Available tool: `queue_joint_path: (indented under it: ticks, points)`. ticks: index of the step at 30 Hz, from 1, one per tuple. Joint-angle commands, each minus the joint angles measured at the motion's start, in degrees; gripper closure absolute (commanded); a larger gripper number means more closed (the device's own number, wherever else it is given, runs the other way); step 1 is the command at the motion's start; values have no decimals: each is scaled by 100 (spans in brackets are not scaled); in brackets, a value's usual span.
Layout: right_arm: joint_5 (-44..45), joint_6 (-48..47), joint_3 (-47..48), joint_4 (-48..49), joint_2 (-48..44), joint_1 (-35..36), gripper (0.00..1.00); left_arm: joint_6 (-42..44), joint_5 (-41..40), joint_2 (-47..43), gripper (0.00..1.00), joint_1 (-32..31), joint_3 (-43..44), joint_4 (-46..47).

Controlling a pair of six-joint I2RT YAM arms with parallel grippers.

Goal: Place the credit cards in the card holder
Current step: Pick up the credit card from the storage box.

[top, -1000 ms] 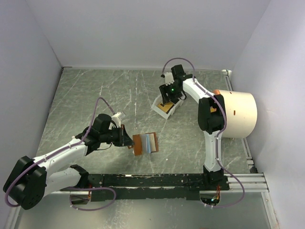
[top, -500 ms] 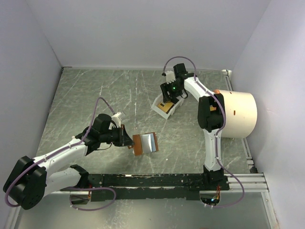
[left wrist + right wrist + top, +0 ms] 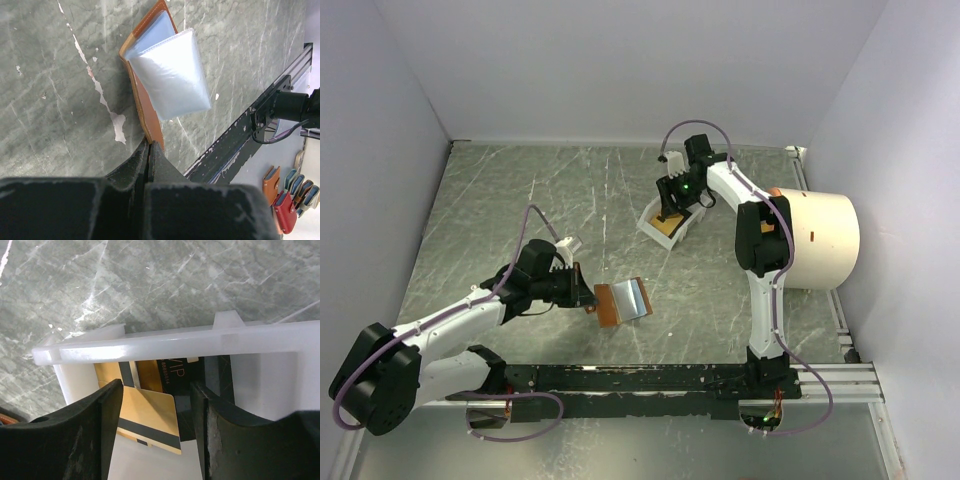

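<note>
The brown card holder (image 3: 621, 300) lies open on the table, its shiny clear pockets (image 3: 170, 75) fanned up. My left gripper (image 3: 588, 297) is shut on the holder's brown edge (image 3: 150, 117) at its left side. The gold credit cards (image 3: 145, 412), with black stripes, lie in the white tray (image 3: 672, 224) beside a black card (image 3: 187, 375). My right gripper (image 3: 670, 212) is open, its fingers down inside the tray on either side of the top gold card, not closed on it.
A large cream cylinder (image 3: 818, 238) stands at the right beside the right arm. A black rail (image 3: 650, 378) runs along the near table edge. Several spare coloured holders (image 3: 287, 192) sit beyond the rail.
My right gripper has shifted slightly over the tray. My left gripper, still holding the card holder, has barely moved.
</note>
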Motion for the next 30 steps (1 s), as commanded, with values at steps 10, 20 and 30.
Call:
queue_joint_path:
  ticks: [10, 20, 30]
  points:
    - [-206, 154, -390, -515, -162, -191, 79, 81, -26, 1, 93, 21, 158, 12]
    - [7, 318, -240, -414, -394, -204, 100, 81, -220, -29, 93, 22, 157, -135]
    - [385, 762, 26, -649, -846, -148, 100, -5, -621, 401, 91, 21, 287, -477]
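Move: Just behind and to the right of the right fingertips, about 3 cm back, 2 cm right and 1 cm lower, is the middle of the top gold card in the storage box. The black VIP card lies some 3 cm ahead and 3 cm to the right of this hand; a second gold card is about 2 cm back and 1 cm left, both roughly 2 cm below. From the left hand the top gold card is some 26 cm ahead, 16 cm right and 5 cm lower. Drawing back and to the right by a bit under 2 cm at nearly level height, the right hand shuts its half-open fingers on the top gold card, pinching it, then rises about 3 cm out of the storage box with fingers kept shut. The left hand keeps its pinch on the card holder's edge and late on sinks about 1.5 cm, easing slightly left. ##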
